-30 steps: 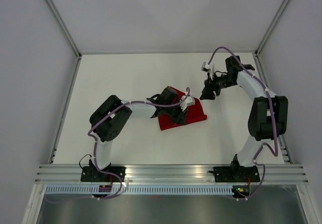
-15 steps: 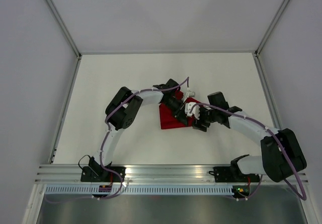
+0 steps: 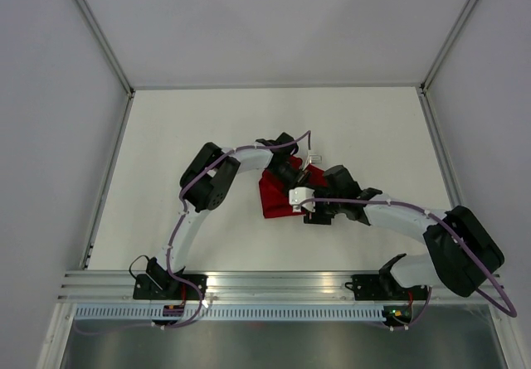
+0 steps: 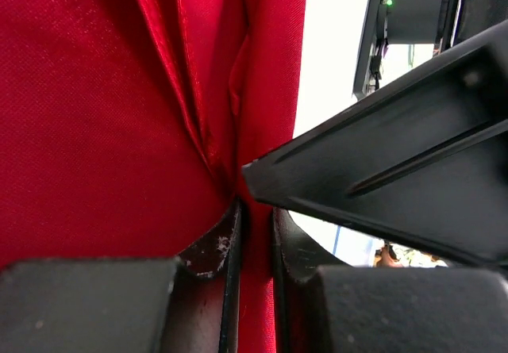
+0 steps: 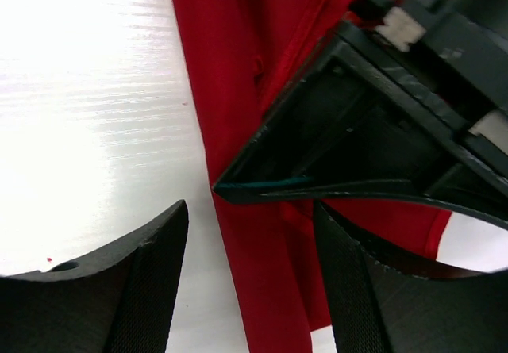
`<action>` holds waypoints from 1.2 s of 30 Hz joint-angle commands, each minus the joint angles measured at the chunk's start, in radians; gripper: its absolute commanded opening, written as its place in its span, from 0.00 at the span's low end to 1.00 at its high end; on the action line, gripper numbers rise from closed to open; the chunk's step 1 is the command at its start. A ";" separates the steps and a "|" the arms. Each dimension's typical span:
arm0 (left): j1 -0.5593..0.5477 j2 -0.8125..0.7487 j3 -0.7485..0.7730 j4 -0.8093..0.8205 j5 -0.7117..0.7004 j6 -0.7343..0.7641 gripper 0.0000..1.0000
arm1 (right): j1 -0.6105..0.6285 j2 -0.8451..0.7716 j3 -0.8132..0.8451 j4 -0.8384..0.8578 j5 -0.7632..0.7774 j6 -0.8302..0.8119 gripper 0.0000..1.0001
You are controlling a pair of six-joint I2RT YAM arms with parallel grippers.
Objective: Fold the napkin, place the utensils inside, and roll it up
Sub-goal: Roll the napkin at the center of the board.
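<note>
The red napkin [image 3: 274,196] lies bunched at the table's middle, mostly covered by both grippers. My left gripper [image 3: 292,172] reaches it from the far side. Its jaws [image 4: 255,220] are shut on a raised fold of the napkin [image 4: 103,107]. My right gripper [image 3: 309,209] comes in from the near right. It is open [image 5: 250,278] and straddles the napkin's folded edge [image 5: 258,258], with the left gripper's black finger [image 5: 357,147] just ahead of it. No utensils are in view.
The white tabletop [image 3: 191,128] is bounded by metal rails and grey walls. The two arms arch toward each other over the middle, and their grippers stand almost in contact. The arm bases sit on the aluminium rail [image 3: 282,284] at the near edge.
My right arm has swung from the far right down to the napkin's near right edge, and its jaws have opened wider. The left gripper has shifted slightly toward the near side, still holding the cloth.
</note>
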 commanded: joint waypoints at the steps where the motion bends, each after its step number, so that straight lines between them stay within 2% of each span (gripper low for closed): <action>1: -0.003 0.066 -0.013 -0.059 -0.160 -0.003 0.02 | 0.028 0.026 -0.009 0.031 0.032 -0.018 0.69; 5: -0.003 0.062 -0.011 -0.061 -0.155 0.000 0.03 | 0.042 0.057 0.010 0.002 0.036 -0.026 0.61; 9: -0.003 0.035 -0.017 -0.061 -0.160 0.009 0.09 | 0.042 0.106 0.037 -0.038 0.041 -0.026 0.42; 11: -0.003 0.023 -0.017 -0.062 -0.170 0.008 0.16 | 0.043 0.115 0.048 -0.050 0.039 -0.025 0.38; 12: -0.003 0.009 -0.016 -0.061 -0.173 0.008 0.19 | 0.042 0.123 0.054 -0.068 0.035 -0.023 0.31; 14: -0.003 -0.012 -0.009 -0.056 -0.198 0.000 0.29 | 0.042 0.138 0.076 -0.093 0.021 -0.022 0.25; 17: 0.000 -0.063 -0.009 -0.032 -0.233 -0.015 0.38 | 0.042 0.161 0.106 -0.150 0.010 -0.034 0.23; 22: 0.006 -0.171 -0.011 0.011 -0.308 -0.041 0.45 | 0.014 0.221 0.174 -0.275 -0.057 -0.058 0.20; 29: 0.065 -0.289 -0.034 0.084 -0.550 -0.164 0.46 | -0.079 0.350 0.348 -0.516 -0.227 -0.127 0.18; 36: 0.129 -0.493 -0.248 0.263 -0.722 -0.264 0.46 | -0.165 0.514 0.508 -0.735 -0.326 -0.222 0.19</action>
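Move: Right at the left hand's closed fingertips is the napkin's rolled near edge, running left to right. The same roll passes between the right hand's open fingers, about 2 cm below their midpoint. The flat napkin's middle lies some 8 cm ahead of both hands, straight ahead of the left and roughly 3 cm left of the right. The left fingertips sit about 3 cm left of the right hand and 1 cm ahead of it. Sinking about 1.5 cm over the roll, the right fingers close and pinch it while the left still holds its own spot. Only then do the left fingers open and let go, and that hand pulls away forward over the flat napkin, some 13 cm forward-left and 5 cm up, turning counter-clockwise. The right keeps its grip almost in place, tilting about 25 degrees so that its fingertips swing back towards the base. ##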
